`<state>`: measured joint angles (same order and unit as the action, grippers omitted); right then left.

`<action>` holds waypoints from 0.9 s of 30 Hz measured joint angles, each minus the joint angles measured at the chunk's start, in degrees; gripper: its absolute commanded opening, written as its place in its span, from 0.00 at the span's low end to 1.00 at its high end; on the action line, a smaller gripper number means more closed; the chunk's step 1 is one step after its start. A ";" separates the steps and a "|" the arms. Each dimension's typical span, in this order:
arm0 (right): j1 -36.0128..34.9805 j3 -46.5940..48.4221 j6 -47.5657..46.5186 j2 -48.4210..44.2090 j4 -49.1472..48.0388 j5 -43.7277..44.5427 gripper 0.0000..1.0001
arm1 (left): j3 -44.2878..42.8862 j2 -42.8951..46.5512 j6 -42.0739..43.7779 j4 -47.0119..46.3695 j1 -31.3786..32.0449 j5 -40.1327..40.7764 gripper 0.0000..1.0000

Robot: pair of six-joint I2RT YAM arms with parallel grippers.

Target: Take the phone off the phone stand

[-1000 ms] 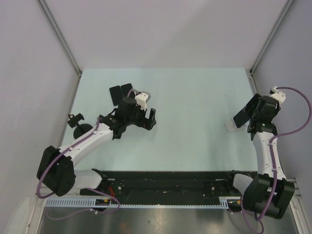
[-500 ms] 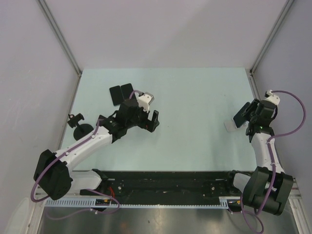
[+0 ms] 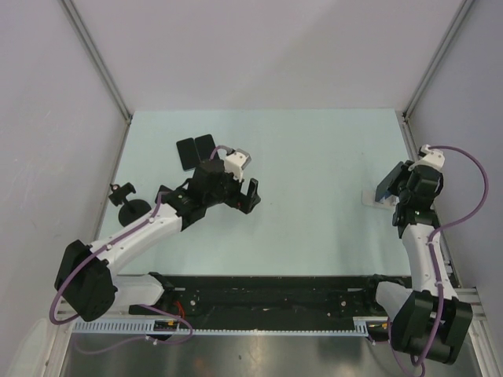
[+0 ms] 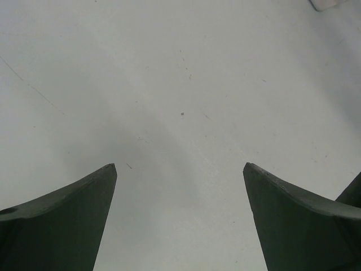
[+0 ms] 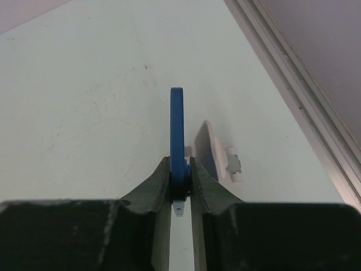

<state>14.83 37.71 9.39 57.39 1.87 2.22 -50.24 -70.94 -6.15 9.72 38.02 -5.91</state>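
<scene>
The blue phone shows edge-on in the right wrist view, upright, with my right gripper shut on its lower end. The white phone stand sits just to the phone's right on the table; I cannot tell whether they touch. From above, the phone and the stand are at the table's right side, beside the right gripper. My left gripper hangs open over the middle-left of the table, and its wrist view shows only bare surface between the fingers of the left gripper.
Two flat black pads lie at the far left of the table. A small black mount stands near the left edge. A metal frame rail runs along the right edge, close to the stand.
My right gripper has closed onto the phone and the right arm has shifted a little to the left. The left arm has drifted slightly right, still open.
</scene>
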 measured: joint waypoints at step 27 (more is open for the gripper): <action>-22.08 3.56 13.25 -0.31 -3.87 -30.60 0.00 | -12.00 -6.01 2.27 -4.90 9.81 -2.38 1.00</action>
<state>-7.25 41.28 22.63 57.08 -2.00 -28.38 -62.24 -76.95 -3.88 4.82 47.83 -8.29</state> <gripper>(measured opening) 0.188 0.996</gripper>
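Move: The right hand already pinches the phone, whose middle is about 3 cm left of and 3 cm below its hand point. The left gripper, open and empty, hangs some 43 cm to its left, 4 cm farther back, at nearly the same height; the white phone stand is roughly 4 cm ahead and 11 cm below. From the left hand, the phone is about 40 cm right and 4 cm ahead; two flat black slabs lie some 20 cm left and 17 cm ahead. Leftward, after an initial climb of about 5 cm, the right hand sweeps some 23 cm from the phone stand towards the left gripper, keeping its pinch and turning nearly 50 degrees counter-clockwise with its left side rising. The left hand, fingers still wide open, starts slowly, then goes about 9 cm right and 7 cm up towards the phone, turning slightly clockwise. ##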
